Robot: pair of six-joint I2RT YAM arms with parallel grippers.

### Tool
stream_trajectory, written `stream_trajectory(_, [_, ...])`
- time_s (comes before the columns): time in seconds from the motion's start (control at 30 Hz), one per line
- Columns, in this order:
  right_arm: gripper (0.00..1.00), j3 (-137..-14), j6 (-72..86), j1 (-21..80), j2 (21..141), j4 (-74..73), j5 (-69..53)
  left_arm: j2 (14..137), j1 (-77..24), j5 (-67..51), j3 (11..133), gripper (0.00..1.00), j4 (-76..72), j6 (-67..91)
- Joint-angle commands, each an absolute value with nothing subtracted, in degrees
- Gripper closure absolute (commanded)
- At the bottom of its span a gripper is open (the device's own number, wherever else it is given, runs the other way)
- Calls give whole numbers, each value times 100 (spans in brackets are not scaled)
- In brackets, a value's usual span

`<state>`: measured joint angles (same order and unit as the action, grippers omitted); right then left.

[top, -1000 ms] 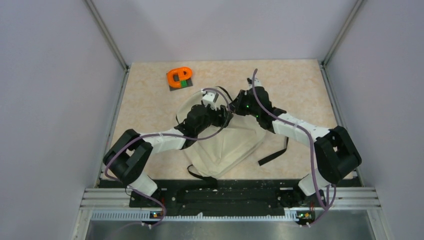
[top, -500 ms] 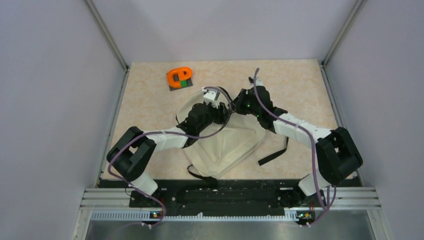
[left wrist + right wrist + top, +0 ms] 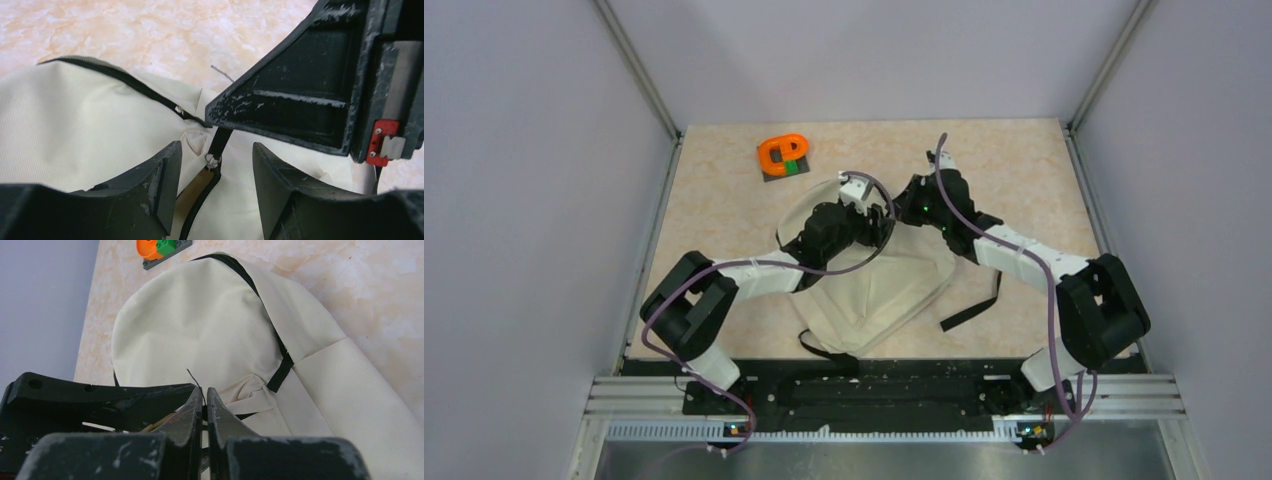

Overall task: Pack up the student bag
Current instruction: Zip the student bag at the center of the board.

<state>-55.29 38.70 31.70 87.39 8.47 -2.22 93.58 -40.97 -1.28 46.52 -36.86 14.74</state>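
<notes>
The student bag (image 3: 874, 290) is a beige fabric backpack lying flat mid-table, with black zipper lines (image 3: 115, 77) and black straps. My right gripper (image 3: 204, 401) is shut on the black pull tab (image 3: 220, 141) of the zipper at the bag's far end; a loose thread sticks up from it. In the left wrist view the metal slider (image 3: 213, 161) hangs below that tab, and the zipper under it gapes a little. My left gripper (image 3: 215, 190) is open, one finger on each side of the slider and resting against the fabric.
An orange and green toy on a grey plate (image 3: 784, 156) lies at the far left of the table. A black strap (image 3: 972, 308) trails off the bag to the right. Grey walls close in on three sides.
The left jaws have narrowed somewhat around the slider. Both grippers have edged slightly toward the far side, and the right jaws have closed fully on the tab.
</notes>
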Motion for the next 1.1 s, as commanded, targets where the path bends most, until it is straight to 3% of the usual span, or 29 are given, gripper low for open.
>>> stream_trajectory(0.0, [100,-5743,3792,3077,8528,984,-387,9517,-4117,-353,5026,42,-3816,1230])
stream_trajectory(0.2, [100,-5824,3755,3067,8519,818,-547,9736,-4113,-292,5185,44,-3867,1186])
stream_trajectory(0.33, [100,-5817,3751,3067,8454,755,-597,9935,-4118,-337,5410,50,-3732,1173])
stream_trajectory(0.57, [98,-5833,3629,3044,8352,624,-559,9915,-4122,-102,5298,91,-3878,1349])
stream_trajectory(0.6, [92,-5862,3576,3023,8354,593,-562,9894,-4118,-85,5266,95,-3899,1372])
stream_trajectory(0.7, [57,-6042,3250,2777,8418,344,-575,9850,-4122,-90,5192,100,-3906,1433])
stream_trajectory(0.83, [34,-6205,2621,2215,8639,105,-819,9763,-4120,-53,5064,100,-3959,1521])
stream_trajectory(0.93, [28,-6160,2244,1729,8895,49,-1335,9703,-4121,-53,5012,100,-3964,1570])
stream_trajectory(1.07, [28,-6182,1749,1166,9491,18,-2599,9657,-4119,-54,4975,100,-3990,1621])
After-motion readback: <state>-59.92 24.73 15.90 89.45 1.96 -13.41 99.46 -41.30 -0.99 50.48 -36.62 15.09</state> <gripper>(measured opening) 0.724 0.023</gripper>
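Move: The zipper's black pull stands up off the student bag, pinched in the right fingertips, its middle about 1 cm below the right hand point. From the open left hand it is some 2 cm ahead, 2 cm to the right and 1 cm down. The zipper's far end tab is about 6 cm ahead of the left hand and 2 cm right, the bag's middle roughly 12 cm back and 4 cm left, the orange toy about 20 cm ahead and 24 cm left. The black pull is taken over by the left hand, which eases about 2.5 cm right and forward, dips a little and closes fully on it just under the right fingertips. The right hand holds nearly still until that grip is shut, then opens and leaves quickly, about 9 cm to the right and 5 cm forward, while the left keeps its pinch. ##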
